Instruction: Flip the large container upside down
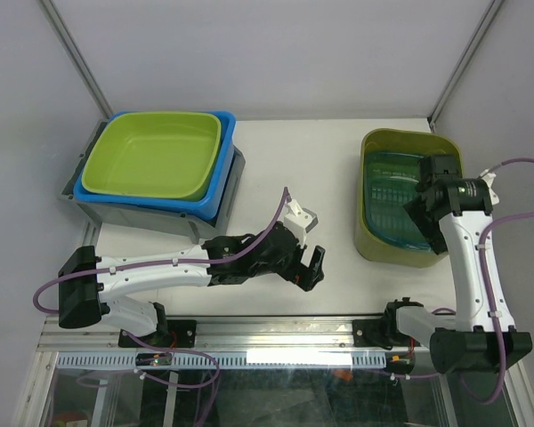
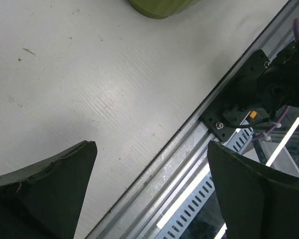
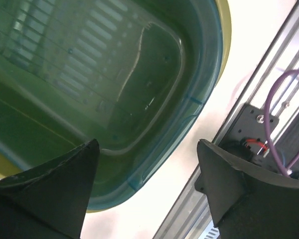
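An olive-green container (image 1: pixel 376 240) stands upright at the right of the table, with a clear teal container (image 1: pixel 393 200) nested inside it. My right gripper (image 1: pixel 424 213) hovers over their near right part, open and empty. In the right wrist view the gripper (image 3: pixel 147 144) is open above the near corner of the teal container (image 3: pixel 139 74), with the olive rim (image 3: pixel 224 30) outside it. My left gripper (image 1: pixel 313 267) is open and empty over the table's front middle, apart from both containers. In the left wrist view the gripper (image 2: pixel 152 144) is over the table edge, and the olive container (image 2: pixel 159 7) shows at the top.
At the back left a lime-green tub (image 1: pixel 151 153) sits nested in a blue tub (image 1: pixel 215 182), which sits in a grey bin (image 1: pixel 142 218). A metal rail (image 1: pixel 276 334) runs along the front edge. White walls close in the back and sides.
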Robot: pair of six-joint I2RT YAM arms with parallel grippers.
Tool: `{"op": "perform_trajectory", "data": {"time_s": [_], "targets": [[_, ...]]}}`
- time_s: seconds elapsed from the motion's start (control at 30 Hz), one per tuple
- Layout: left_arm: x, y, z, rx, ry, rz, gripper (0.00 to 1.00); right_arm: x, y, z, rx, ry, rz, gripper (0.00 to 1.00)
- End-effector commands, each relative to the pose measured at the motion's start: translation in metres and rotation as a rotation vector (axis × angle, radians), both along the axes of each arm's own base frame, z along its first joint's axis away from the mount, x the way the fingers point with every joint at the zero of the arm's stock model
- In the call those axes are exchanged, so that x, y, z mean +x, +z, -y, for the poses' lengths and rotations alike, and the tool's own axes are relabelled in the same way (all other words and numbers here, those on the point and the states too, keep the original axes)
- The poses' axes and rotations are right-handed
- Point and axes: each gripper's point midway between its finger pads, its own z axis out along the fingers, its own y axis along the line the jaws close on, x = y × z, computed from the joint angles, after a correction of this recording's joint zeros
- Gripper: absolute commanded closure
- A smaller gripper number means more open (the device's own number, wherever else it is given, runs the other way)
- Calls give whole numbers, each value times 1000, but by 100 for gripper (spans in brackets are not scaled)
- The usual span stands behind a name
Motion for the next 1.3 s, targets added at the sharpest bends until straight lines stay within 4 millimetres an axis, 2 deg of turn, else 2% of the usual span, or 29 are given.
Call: {"op": "perform_trajectory", "data": {"time_s": [0.0, 0.1, 0.33, 0.53, 0.7, 1.07, 1.17, 1.27], "targets": [[-1, 21, 5, -77, -7, 27, 1, 6, -15, -10, 127, -90, 35, 20], [0, 21, 3, -78, 1, 28, 1, 9, -24, -15, 183, -103, 60, 26], [-1, 20, 1, -78, 2, 30, 1, 6, -49, -21, 259, -121, 4, 58], [-1, 20, 1, -78, 1, 30, 1, 2, -43, -17, 245, -131, -4, 79], [0, 20, 2, -76, 2, 31, 1, 5, -16, -8, 195, -131, 84, 92], [2, 23, 1, -79, 10, 44, 1, 17, 66, 10, 62, -57, 455, 100], [4, 29, 2, -97, 24, 45, 1, 26, 88, 10, 20, 29, 518, 100], [12, 48, 7, -150, 77, 44, 1, 34, 112, 6, -20, 132, 589, 100]]}}
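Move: The right hand, wide open and tilted down to the right, hovers over the near right corner of the teal container. That container's near rim lies some 5 cm below, about 1 cm back and 1 cm left; its middle is roughly 9 cm ahead, 6 cm left, 9 cm down. The olive container nests around it, its middle about 9 cm ahead, 5 cm left, 12 cm down. From the left hand the near rim is some 21 cm right, 5 cm ahead, roughly level. The right hand sinks about 5 cm over the teal container's near rim, one finger inside and one outside, its fingers swinging steeper, and closes to pinch the rim near the right corner. Keeping the pinch, it then pulls almost straight up some 10 cm while the wrist tips the fingers forward by roughly 20 degrees, lifting the teal container out of the olive one. ##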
